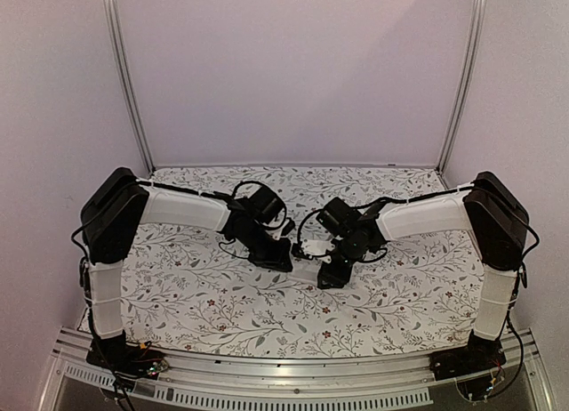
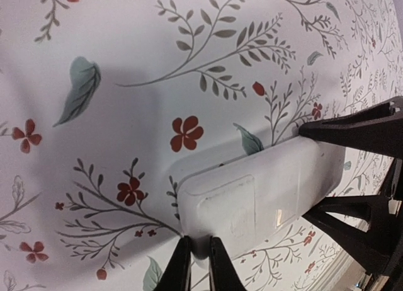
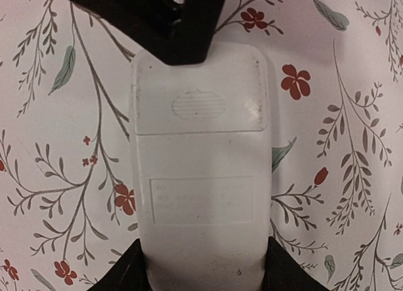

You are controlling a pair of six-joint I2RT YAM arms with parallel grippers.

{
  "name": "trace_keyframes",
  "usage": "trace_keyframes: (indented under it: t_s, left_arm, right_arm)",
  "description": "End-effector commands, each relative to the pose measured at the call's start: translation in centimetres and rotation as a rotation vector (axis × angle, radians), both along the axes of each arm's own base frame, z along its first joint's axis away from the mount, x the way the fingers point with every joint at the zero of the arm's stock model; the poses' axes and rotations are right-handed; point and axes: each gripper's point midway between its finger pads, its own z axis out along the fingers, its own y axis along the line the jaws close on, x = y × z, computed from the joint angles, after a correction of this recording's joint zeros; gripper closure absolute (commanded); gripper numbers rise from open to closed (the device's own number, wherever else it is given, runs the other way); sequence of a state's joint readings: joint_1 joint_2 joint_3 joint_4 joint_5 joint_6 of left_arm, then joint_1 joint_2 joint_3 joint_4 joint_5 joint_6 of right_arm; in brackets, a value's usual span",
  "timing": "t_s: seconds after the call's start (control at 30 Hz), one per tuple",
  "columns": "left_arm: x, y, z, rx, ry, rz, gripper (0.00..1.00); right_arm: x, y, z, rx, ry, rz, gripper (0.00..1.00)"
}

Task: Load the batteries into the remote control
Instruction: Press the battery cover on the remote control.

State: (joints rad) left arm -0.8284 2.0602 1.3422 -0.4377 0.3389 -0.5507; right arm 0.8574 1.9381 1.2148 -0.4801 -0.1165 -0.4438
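The remote control (image 3: 198, 171) lies on the flowered cloth with its white back up and its battery cover (image 3: 198, 105) closed. My right gripper (image 3: 201, 266) is shut on it, one finger against each long side at one end. At the opposite, cover end my left gripper (image 2: 200, 244) is shut, its two tips pressed together against the remote control's (image 2: 264, 190) rounded end edge. In the top view the two grippers meet at mid-table, left gripper (image 1: 283, 261) and right gripper (image 1: 331, 273), with the remote control (image 1: 308, 270) between them. The batteries are out of view.
A flowered cloth (image 1: 204, 286) covers the whole table. Pale walls and two metal posts (image 1: 127, 82) close in the back and sides. A metal rail (image 1: 293, 371) runs along the near edge between the arm bases.
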Motion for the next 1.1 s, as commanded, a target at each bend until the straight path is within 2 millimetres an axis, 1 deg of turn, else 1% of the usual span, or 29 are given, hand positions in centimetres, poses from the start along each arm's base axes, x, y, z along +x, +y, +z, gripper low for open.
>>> trace_keyframes:
  t_s: [0.0, 0.17, 0.3, 0.37, 0.47, 0.6, 0.67, 0.8, 0.83, 0.87, 0.9, 1.0, 1.07]
  left_arm:
    - [-9.2, 2.3, -8.0, 0.195, 0.255, -0.127, 0.92]
    - [-10.8, 0.3, -7.8, 0.085, 0.322, -0.150, 0.92]
    - [-11.3, -0.7, -7.2, 0.032, 0.336, -0.166, 0.90]
    - [-11.1, -0.5, -6.8, 0.022, 0.324, -0.157, 0.88]
    - [-9.6, 1.0, -6.2, 0.017, 0.303, -0.106, 0.86]
    - [-7.3, 3.0, -5.0, 0.013, 0.252, -0.037, 0.81]
    - [-6.6, 3.5, -4.4, 0.005, 0.237, -0.021, 0.78]
    - [-5.6, 4.0, -3.7, 0.000, 0.213, 0.000, 0.69]
    - [-5.5, 4.1, -3.6, -0.003, 0.210, 0.004, 0.65]
    - [-5.2, 4.1, -3.3, -0.012, 0.202, 0.009, 0.62]
    - [-4.9, 4.2, -2.9, -0.025, 0.194, 0.020, 0.60]
    - [-4.0, 4.4, -1.8, -0.055, 0.162, 0.041, 0.51]
    - [-3.0, 4.9, -0.7, -0.072, 0.108, 0.057, 0.44]
  right_arm:
    - [0.3, 0.5, -1.8, 0.000, -0.014, -0.016, 0.89]
    - [0.4, 0.8, -1.7, 0.021, -0.014, -0.014, 0.89]
    - [0.4, 0.8, -1.9, 0.017, -0.016, -0.011, 0.89]
    - [0.5, 0.6, -2.1, 0.007, -0.023, -0.010, 0.86]
    - [0.8, -0.1, -2.6, -0.013, -0.020, -0.023, 0.78]
    - [1.2, -0.9, -2.4, -0.017, -0.028, -0.046, 0.66]
    - [1.3, -1.0, -2.1, -0.019, -0.041, -0.047, 0.57]
    - [1.6, -1.3, -1.7, -0.010, -0.056, -0.054, 0.37]
    - [1.6, -1.3, -1.5, -0.007, -0.057, -0.057, 0.30]
    - [1.6, -1.4, -1.5, -0.006, -0.058, -0.059, 0.10]
    - [1.7, -1.4, -1.2, -0.001, -0.064, -0.063, 0.02]
    - [2.1, -1.5, -0.2, 0.012, -0.088, -0.074, 0.01]
    - [2.4, -1.6, 0.6, 0.025, -0.105, -0.084, 0.01]
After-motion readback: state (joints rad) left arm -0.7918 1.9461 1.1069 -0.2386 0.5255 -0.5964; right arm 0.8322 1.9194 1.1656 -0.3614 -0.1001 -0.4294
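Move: The battery cover lies right at the left hand's nearly shut fingertips, which meet its outer end: its middle is about 2 cm to the right, 1 cm ahead and 1 cm below. The remote control's middle is some 6 cm to the right of that hand, also 1 cm ahead. The right hand already grips the remote by its sides, with the cover about 9 cm to its left and 2 cm ahead, and the remote's middle 4 cm left and 1 cm ahead. Fingertips still against the cover's end, the left hand pushes right and slightly down by barely 1 cm, then comes free and draws back some 3 cm towards its base, drifting left, tilting about 10 degrees and opening to half. The right hand holds the remote still, then late on spreads its fingers wide, lets go of its sides and shifts forward about 2 cm. ##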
